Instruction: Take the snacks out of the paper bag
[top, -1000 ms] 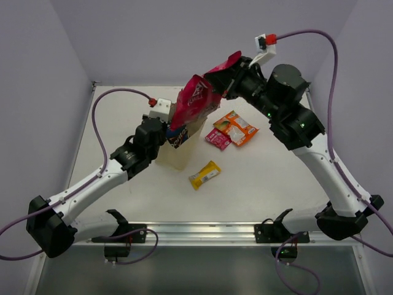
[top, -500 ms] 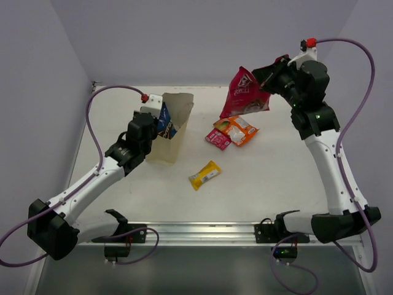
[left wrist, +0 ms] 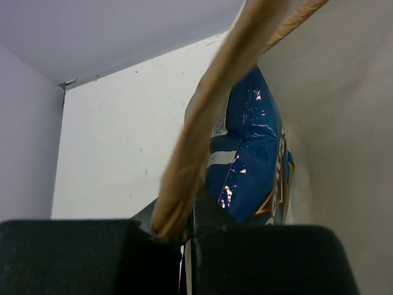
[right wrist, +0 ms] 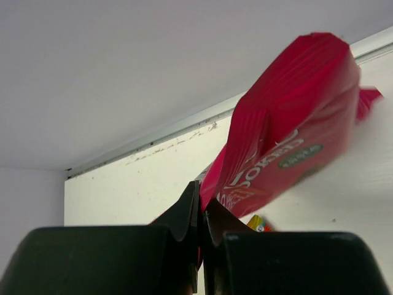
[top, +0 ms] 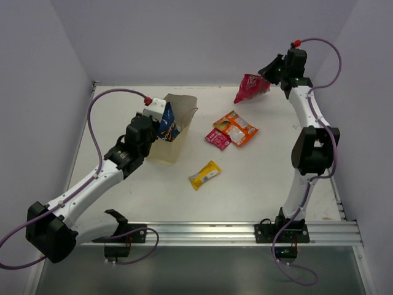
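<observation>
The tan paper bag [top: 177, 138] stands left of centre, its mouth open. My left gripper [top: 157, 120] is shut on the paper bag's rim [left wrist: 212, 104]. A blue-and-white snack bag [top: 167, 123] sticks up inside, just beyond the pinched rim [left wrist: 249, 160]. My right gripper [top: 269, 75] is raised at the back right, shut on the edge of the large red snack bag [top: 250, 87], which hangs above the table [right wrist: 288, 117]. On the table lie the orange packet [top: 236, 127], the small magenta packet [top: 217, 139] and the yellow bar [top: 204, 174].
Pale walls close in the white table [top: 264, 178] at the back and on both sides. A metal rail [top: 202, 232] runs along the near edge. Purple cables loop from both wrists.
The right arm has swung down and away to the back right, carrying the red bag away from the paper bag. The left gripper keeps its hold on the rim.
</observation>
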You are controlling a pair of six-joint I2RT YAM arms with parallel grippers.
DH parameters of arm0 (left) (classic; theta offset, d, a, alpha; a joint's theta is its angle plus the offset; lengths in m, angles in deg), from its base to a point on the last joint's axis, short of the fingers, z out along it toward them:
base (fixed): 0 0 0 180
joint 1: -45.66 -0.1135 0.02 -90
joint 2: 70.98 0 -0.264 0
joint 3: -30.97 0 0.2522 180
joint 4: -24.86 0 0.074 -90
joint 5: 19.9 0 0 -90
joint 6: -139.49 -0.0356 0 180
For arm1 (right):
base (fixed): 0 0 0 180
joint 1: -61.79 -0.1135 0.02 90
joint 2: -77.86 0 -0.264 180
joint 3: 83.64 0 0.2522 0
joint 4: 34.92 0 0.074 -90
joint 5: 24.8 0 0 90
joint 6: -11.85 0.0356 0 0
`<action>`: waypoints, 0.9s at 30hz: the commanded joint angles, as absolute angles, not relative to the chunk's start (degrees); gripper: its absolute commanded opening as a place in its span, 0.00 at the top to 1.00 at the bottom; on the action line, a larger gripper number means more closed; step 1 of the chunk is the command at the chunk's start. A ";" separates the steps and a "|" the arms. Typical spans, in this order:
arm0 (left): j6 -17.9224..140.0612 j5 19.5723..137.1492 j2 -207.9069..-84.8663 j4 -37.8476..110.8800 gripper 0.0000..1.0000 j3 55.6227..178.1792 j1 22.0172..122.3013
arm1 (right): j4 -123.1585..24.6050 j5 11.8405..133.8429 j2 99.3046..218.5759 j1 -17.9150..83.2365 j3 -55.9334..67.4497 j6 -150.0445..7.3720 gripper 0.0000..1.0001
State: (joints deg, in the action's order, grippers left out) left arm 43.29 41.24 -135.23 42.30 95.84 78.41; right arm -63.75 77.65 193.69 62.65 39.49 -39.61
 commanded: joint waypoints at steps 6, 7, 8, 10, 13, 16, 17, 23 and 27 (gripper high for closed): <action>41.84 44.26 -135.93 39.76 1.00 95.00 78.27 | -50.61 81.81 189.40 68.11 26.22 -35.97 0.99; 41.93 44.78 -135.93 39.85 1.00 95.01 78.18 | -51.22 82.16 189.22 68.38 21.84 -35.70 0.96; 41.93 45.05 -136.11 39.76 1.00 95.18 78.18 | -53.75 81.99 189.13 68.73 18.66 -35.35 0.93; 41.93 45.66 -136.19 40.02 1.00 95.18 78.18 | -56.23 82.69 189.13 68.99 15.93 -35.09 0.92; 41.84 46.80 -136.11 40.55 1.00 95.53 78.18 | -60.80 82.16 188.52 69.17 11.62 -34.03 0.68; 40.88 48.90 -135.49 41.34 1.00 96.06 78.27 | -63.18 79.45 183.62 69.00 6.79 -34.99 0.52; 40.35 49.35 -135.32 41.78 1.00 96.23 78.27 | -62.57 78.66 181.50 68.91 5.37 -35.78 0.50; 39.12 51.03 -134.52 43.10 1.00 97.64 78.36 | -67.83 69.16 163.05 62.41 2.63 -45.36 0.38; 38.77 51.82 -134.88 44.15 1.00 98.69 78.71 | -68.55 68.89 153.99 52.42 2.72 -46.95 0.34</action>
State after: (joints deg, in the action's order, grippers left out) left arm 40.26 50.05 -135.45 42.67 96.24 78.43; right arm -67.66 70.92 160.01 58.06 1.06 -43.13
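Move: The right hand, already holding the red snack packet, is some 25 cm above the bare table it is bound for. The middle of that spot is about 4 cm farther out and level sideways. The orange packet lies about 8 cm back and 10 cm left of this hand, and the small pink packet roughly 13 cm back and 20 cm left, both some 26 cm lower. From the left hand the bare spot is about 28 cm ahead, 40 cm right and 24 cm below. The right fingers let go of the red snack packet, opening to about two thirds as the hand swoops some 20 cm down and back, drifting a little right, the wrist tipping down nearly 30 degrees. It then climbs sharply, still drawing back and swinging left past its starting line. The left hand keeps its pinch on the paper bag's rim, easing about 2.5 cm right and turning slightly clockwise. ##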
